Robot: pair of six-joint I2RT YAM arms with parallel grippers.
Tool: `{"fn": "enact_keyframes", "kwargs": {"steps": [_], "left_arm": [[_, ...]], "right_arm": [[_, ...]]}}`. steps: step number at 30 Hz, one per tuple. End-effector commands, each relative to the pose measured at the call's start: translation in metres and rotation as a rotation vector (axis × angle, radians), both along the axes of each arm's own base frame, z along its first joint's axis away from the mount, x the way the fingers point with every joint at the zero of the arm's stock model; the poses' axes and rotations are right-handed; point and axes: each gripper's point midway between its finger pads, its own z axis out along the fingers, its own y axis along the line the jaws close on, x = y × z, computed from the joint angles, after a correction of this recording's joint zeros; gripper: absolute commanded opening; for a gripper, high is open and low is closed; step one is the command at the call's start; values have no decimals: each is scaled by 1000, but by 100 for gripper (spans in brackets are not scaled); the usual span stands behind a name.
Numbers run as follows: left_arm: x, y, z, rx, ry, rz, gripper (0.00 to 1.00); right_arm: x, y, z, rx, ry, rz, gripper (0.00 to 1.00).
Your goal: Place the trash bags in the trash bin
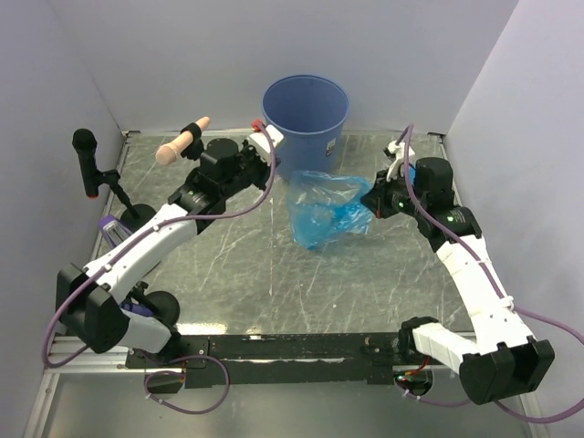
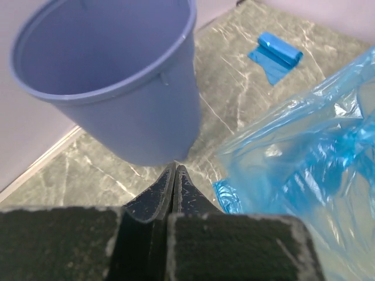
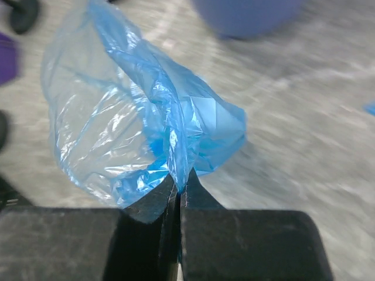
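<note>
The trash bin [image 1: 306, 114], a round blue bucket, stands upright at the back of the table, and its mouth shows open in the left wrist view [image 2: 111, 64]. One trash bag [image 1: 324, 208], crumpled translucent blue film, hangs in the air in front of the bin to the right. My right gripper [image 1: 372, 203] is shut on its edge, with film pinched between the fingertips [image 3: 183, 175]. My left gripper [image 1: 265, 146] is at the bin's left front; its jaws [image 2: 174, 167] are shut with nothing between them, and the bag [image 2: 310, 146] hangs just to the right. A small folded blue packet [image 2: 274, 54] lies beyond the bag.
A black microphone-like stand [image 1: 85, 151] and a tan handle [image 1: 182, 143] are at the back left. A purple object [image 1: 114, 228] sits by the left arm. Grey walls close in the table on three sides.
</note>
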Motion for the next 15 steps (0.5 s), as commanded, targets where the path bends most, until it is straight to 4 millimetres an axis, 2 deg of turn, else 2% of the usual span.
{"fn": "enact_keyframes", "kwargs": {"steps": [1,3,5,6,7,8,9,10,12,13,15], "left_arm": [[-5,13,36,-73,-40,59,1],[-9,10,37,-97,-17,40,1],[-25,-6,31,-113,57,-72,1],[-33,-12,30,-167,126,-92,15],[-41,-17,23,-222,205,-107,34],[-47,-20,14,-266,278,-108,51],[-51,-24,1,-317,366,-92,64],[-53,-25,-14,-362,459,-59,70],[-57,-30,-47,-390,591,-33,76],[-60,-33,-58,-411,639,-35,80],[-65,-42,-65,-456,685,-75,86]], "right_arm": [[6,-37,-3,-153,-39,-109,0],[6,-40,-2,-140,-45,-121,0],[3,-31,7,-80,-57,-88,0],[0,-24,12,-46,-65,-60,0],[-2,-20,18,-18,-72,-46,0],[-3,-16,21,23,-65,-48,0],[-3,-13,27,56,-75,-48,0],[-3,-10,32,78,-87,-40,0],[-2,-7,41,119,-108,-45,0],[0,-7,44,130,-115,-56,0],[5,-9,47,143,-123,-79,0]]}}
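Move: The bag I want hangs from my right fingers. Its middle is about 12 cm right of my empty left hand, some 5 cm back and 10 cm below. From my right hand that middle is roughly 9 cm left, 3 cm ahead and 5 cm down. Counted from my left hand, the trash bin stands about 20 cm ahead and 6 right, the blue bag roll some 18 cm ahead and 36 right, both well below. I lift my shut left hand a little, then bring it back and down about 5 cm each way, slightly right, towards the bag's loose left side. On the way I open the fingers wide and tip them some 30 degrees down. My right hand keeps its pinch on the bag, eases about 3 cm right, then turns back left and rises about 3 cm. ##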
